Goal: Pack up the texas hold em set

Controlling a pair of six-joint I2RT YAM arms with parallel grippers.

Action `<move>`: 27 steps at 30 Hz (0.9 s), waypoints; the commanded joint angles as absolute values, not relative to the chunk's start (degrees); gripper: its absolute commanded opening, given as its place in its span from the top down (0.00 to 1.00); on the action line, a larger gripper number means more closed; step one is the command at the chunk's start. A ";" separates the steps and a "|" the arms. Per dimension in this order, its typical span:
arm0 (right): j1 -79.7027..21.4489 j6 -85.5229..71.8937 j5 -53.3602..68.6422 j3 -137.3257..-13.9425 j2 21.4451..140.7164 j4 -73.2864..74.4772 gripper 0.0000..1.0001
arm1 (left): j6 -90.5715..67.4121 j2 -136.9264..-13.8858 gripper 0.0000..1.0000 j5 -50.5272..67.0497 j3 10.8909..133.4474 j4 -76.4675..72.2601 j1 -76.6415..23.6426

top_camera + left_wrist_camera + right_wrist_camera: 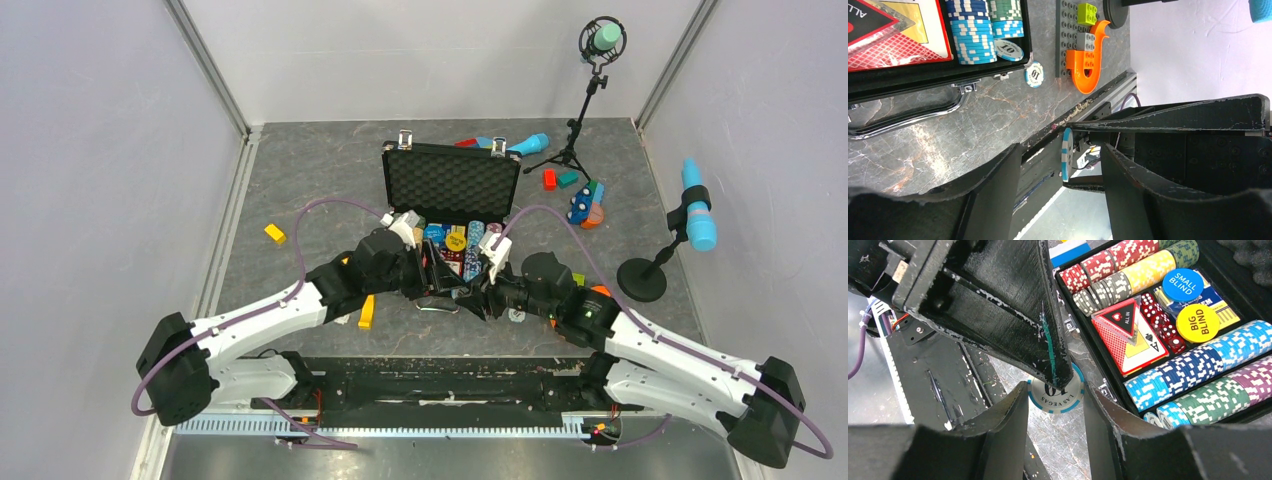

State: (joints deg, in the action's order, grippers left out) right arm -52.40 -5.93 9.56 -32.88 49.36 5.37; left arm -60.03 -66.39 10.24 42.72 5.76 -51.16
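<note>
The black briefcase [450, 185] stands open mid-table with its foam lid [1245, 255] upright. Rows of coloured chips [1193, 360], a card deck [1133, 337], red dice and round blind buttons [1197, 322] lie inside. My right gripper [1055, 386] is shut on the rim of a blue-and-white "10" chip [1055, 396], held above the table in front of the case. My left gripper [1060, 150] is open and straddles that chip, seen edge-on [1066, 155], without touching its faces. Both grippers meet in front of the case [450, 285]. Another "10" chip [1034, 74] lies loose beside the case.
The case's silver handle [908, 117] sticks out toward me. A grey brick plate with an orange piece [1085, 65] lies nearby. A yellow block [274, 234], an orange block [367, 310], coloured blocks [582, 203] and two microphone stands [600, 40] [697, 215] surround the case.
</note>
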 commanded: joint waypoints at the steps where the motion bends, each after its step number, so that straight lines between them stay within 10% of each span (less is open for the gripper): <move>1: -52.73 -6.15 8.77 -35.35 48.04 2.00 0.61 | -60.92 -66.34 0.36 11.38 43.11 3.25 -51.59; 27: -52.74 -6.40 8.62 -33.77 49.33 0.49 0.60 | -61.08 -66.37 0.85 11.16 43.81 2.90 -52.29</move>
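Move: The "10" poker chip, pinched across its width in the right fingertips, already stands between the left hand's open fingers, about 1 cm ahead, 2 cm right and 1 cm below. From the right hand it is about 1 cm ahead, 2 cm left and 1 cm below. From the left hand, the case's handle lies about 2 cm ahead, 4 cm left; the cards, 8 cm ahead, 3 cm left; the loose chip, level ahead, 12 cm right; all some 15 cm below. The left fingertips close onto the two flat faces of the chip, from about two-thirds open to under a fifth, while the left hand practically holds its place in front of the case. The right hand keeps its rim pinch on the chip and eases up just under 1 cm early on, then stays there. ##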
